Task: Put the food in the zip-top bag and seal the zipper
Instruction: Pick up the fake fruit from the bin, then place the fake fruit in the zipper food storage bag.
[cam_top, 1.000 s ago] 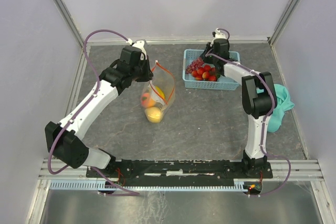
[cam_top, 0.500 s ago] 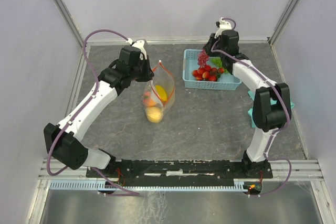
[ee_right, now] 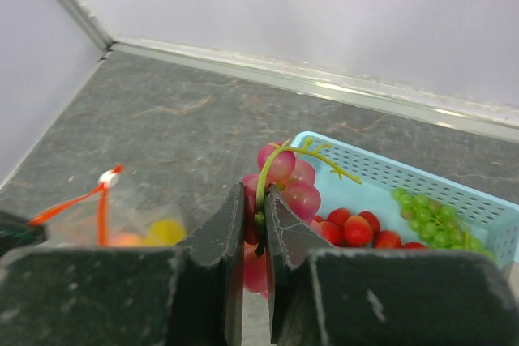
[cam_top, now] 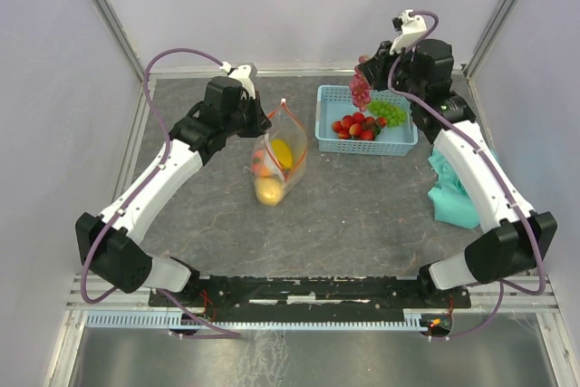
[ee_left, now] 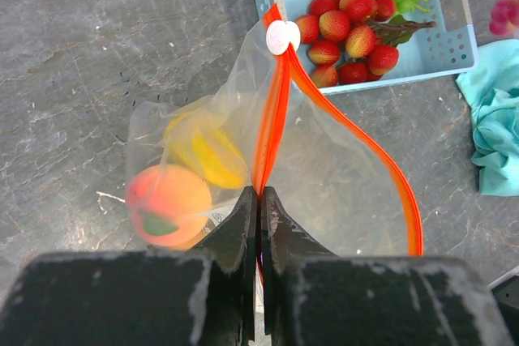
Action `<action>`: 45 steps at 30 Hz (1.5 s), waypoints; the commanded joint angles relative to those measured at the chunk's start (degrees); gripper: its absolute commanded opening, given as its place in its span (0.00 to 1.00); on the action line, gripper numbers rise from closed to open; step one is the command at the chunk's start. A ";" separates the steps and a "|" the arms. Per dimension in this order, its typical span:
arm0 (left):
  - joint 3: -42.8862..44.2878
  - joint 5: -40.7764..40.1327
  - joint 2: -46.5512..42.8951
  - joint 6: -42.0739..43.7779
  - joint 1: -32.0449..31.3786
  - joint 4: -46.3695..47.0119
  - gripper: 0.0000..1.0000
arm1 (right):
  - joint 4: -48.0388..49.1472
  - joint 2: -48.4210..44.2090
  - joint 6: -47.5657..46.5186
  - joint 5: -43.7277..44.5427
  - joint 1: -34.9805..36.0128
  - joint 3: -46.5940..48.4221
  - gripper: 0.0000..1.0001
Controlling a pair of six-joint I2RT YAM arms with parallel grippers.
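The zip-top bag (cam_top: 283,169) lies open on the table with a peach (ee_left: 169,202) and a yellow lemon (ee_left: 208,150) inside. My left gripper (ee_left: 259,194) is shut on the red-orange zipper (ee_left: 272,119) on the left side of the mouth. The white slider (ee_left: 282,36) sits at the far end. My right gripper (ee_right: 259,200) is shut on the green stem of the purple grapes (ee_right: 301,198). It holds the bunch (cam_top: 360,90) in the air over the basket's far left corner.
The light-blue basket (cam_top: 399,146) at the back holds red strawberries (cam_top: 355,124) and green grapes (cam_top: 390,112). A teal cloth (cam_top: 453,195) lies crumpled on the right, under the right arm. Grey walls close in the table on three sides.
My right gripper has lifted the purple grapes out of the basket, and its arm has swung out to the right. The left gripper has kept its hold on the bag, which shifted slightly.
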 commanded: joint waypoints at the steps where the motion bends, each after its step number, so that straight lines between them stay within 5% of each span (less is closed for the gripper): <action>1: 2.11 2.31 -0.03 1.94 -0.13 5.21 0.03 | -4.08 -4.15 -1.21 -3.85 3.27 4.39 0.02; 22: 0.97 3.90 1.16 1.33 -0.07 7.88 0.03 | 3.16 -2.75 7.12 -3.71 21.83 3.10 0.02; 45: 0.88 3.88 1.03 1.48 -0.13 8.23 0.03 | -0.46 0.75 7.71 -0.31 25.72 -7.72 0.04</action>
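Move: The right gripper already holds the red grapes. The open bag mouth they go to lies about 19 cm to its left, 9 cm back and 12 cm below. The basket stands roughly 13 cm ahead, 3 cm to the right and 32 cm below; the peach inside the bag is some 25 cm left, 2 cm back and 28 cm down. From the left gripper, shut on the bag's rim, the mouth's middle is about 5 cm right, level fore and aft, and 2 cm lower. Carry the red grapes away from over the basket to the bag mouth: swing the right gripper some 18 cm left and 13 cm back, rising about 5 cm on the way, then sink roughly 11 cm to bring the bunch into the opening. Turn the wrist about 25 degrees counter-clockwise and tip the fingers down as it sinks, keeping them shut on the stem. Keep the left fingers pinched on the rim, easing slightly right. ##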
